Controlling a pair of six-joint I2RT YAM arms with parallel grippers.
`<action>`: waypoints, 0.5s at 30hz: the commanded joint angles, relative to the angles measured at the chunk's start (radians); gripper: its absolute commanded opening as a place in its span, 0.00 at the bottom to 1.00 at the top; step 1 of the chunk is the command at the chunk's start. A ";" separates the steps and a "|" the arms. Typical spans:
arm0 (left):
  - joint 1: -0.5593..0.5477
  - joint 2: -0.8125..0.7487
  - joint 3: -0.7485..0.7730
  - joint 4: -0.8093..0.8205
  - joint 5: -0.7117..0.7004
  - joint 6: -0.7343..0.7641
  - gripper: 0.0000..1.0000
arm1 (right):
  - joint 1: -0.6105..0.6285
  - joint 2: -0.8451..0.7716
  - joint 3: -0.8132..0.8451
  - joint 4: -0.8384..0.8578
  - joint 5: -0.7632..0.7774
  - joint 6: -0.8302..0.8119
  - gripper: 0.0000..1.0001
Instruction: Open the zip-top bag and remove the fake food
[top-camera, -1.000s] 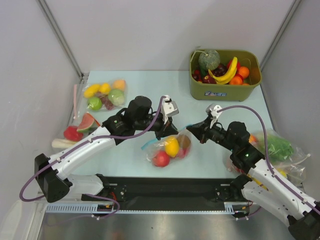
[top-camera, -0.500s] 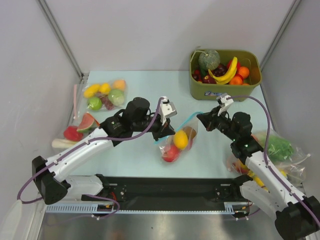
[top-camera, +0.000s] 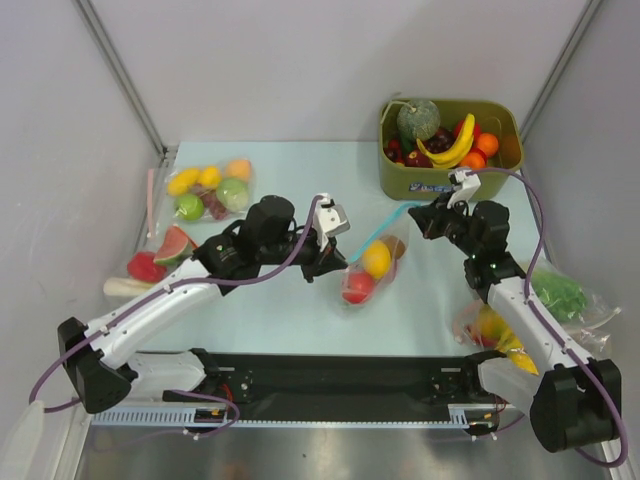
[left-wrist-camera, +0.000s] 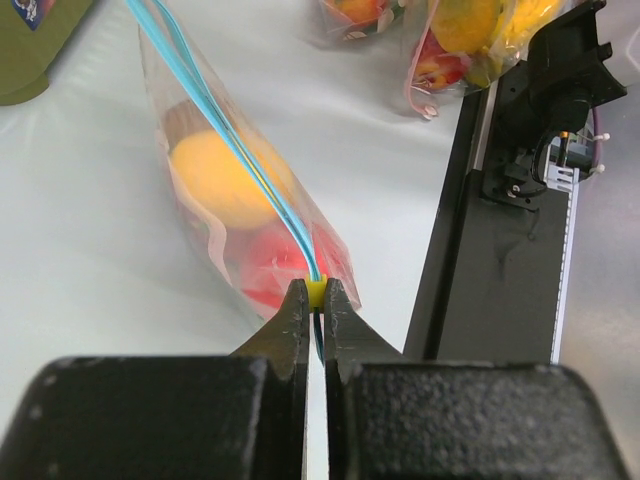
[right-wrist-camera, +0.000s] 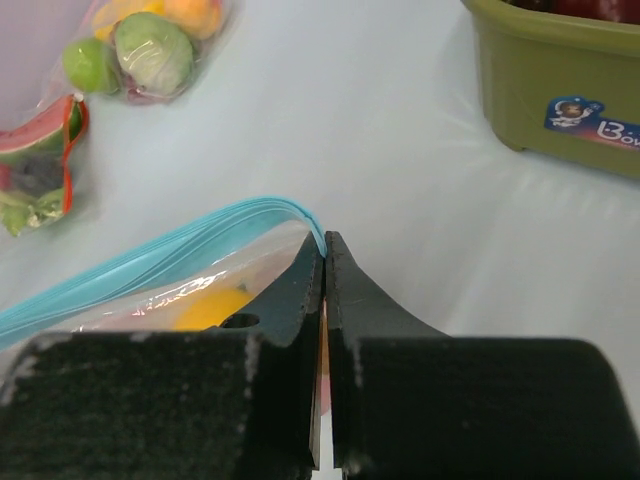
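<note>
The clear zip-top bag (top-camera: 372, 268) hangs stretched between my two grippers above the table, its blue zip strip (top-camera: 380, 232) pulled taut. Through the plastic I see the fake food: a yellow-orange round fruit (top-camera: 376, 259), a red one (top-camera: 357, 287) and a brown one (top-camera: 396, 245). My left gripper (top-camera: 338, 265) is shut on the bag's near-left zip end; in the left wrist view its tips (left-wrist-camera: 315, 291) pinch a yellow tab on the strip. My right gripper (top-camera: 418, 222) is shut on the far-right corner of the strip (right-wrist-camera: 325, 245). The bag (right-wrist-camera: 180, 275) sags left of the fingers.
An olive-green bin (top-camera: 400, 185) with a melon, a banana and other fruit stands at the back right, close behind the right gripper. Other filled bags lie at the left (top-camera: 210, 190) (top-camera: 160, 255) and at the right (top-camera: 560, 295). A black rail (top-camera: 340, 375) runs along the near edge.
The right gripper has carried its end of the bag back and to the right, toward the bin, while the left gripper stayed in place. The right gripper moved farther back, and the zip strip is now pulled straight between them.
</note>
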 joint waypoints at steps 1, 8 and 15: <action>-0.004 -0.057 0.002 -0.032 0.054 0.007 0.00 | -0.041 0.027 0.064 0.100 0.091 -0.018 0.00; -0.010 -0.040 -0.009 -0.013 -0.001 -0.020 0.00 | -0.044 0.032 0.086 0.019 0.148 0.022 0.00; -0.048 -0.002 -0.024 0.043 -0.153 -0.095 0.00 | -0.008 -0.096 0.125 -0.243 0.205 0.155 0.63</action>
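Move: Both grippers pinch the blue zip strip, one at each end. The bag's yellow mango lies about 8 cm back from the right hand, 7 cm to its left and 10 cm below; the brown food is some 6 cm back and 4 cm left, also 10 cm below. The green tub's middle is roughly 14 cm ahead, 8 cm right and 5 cm lower. From the left hand the mango is about 4 cm ahead, 7 cm right, 10 cm below. Forward by a bare centimetre towards the green tub, the right hand stretches on with the zip end still pinched, then stops, opens its fingers to more than half and lets go of the strip. As they open it shifts some 2 cm to the right, turning clockwise and tipping down a little. The left hand stays put, keeping its pinch on the near end. ##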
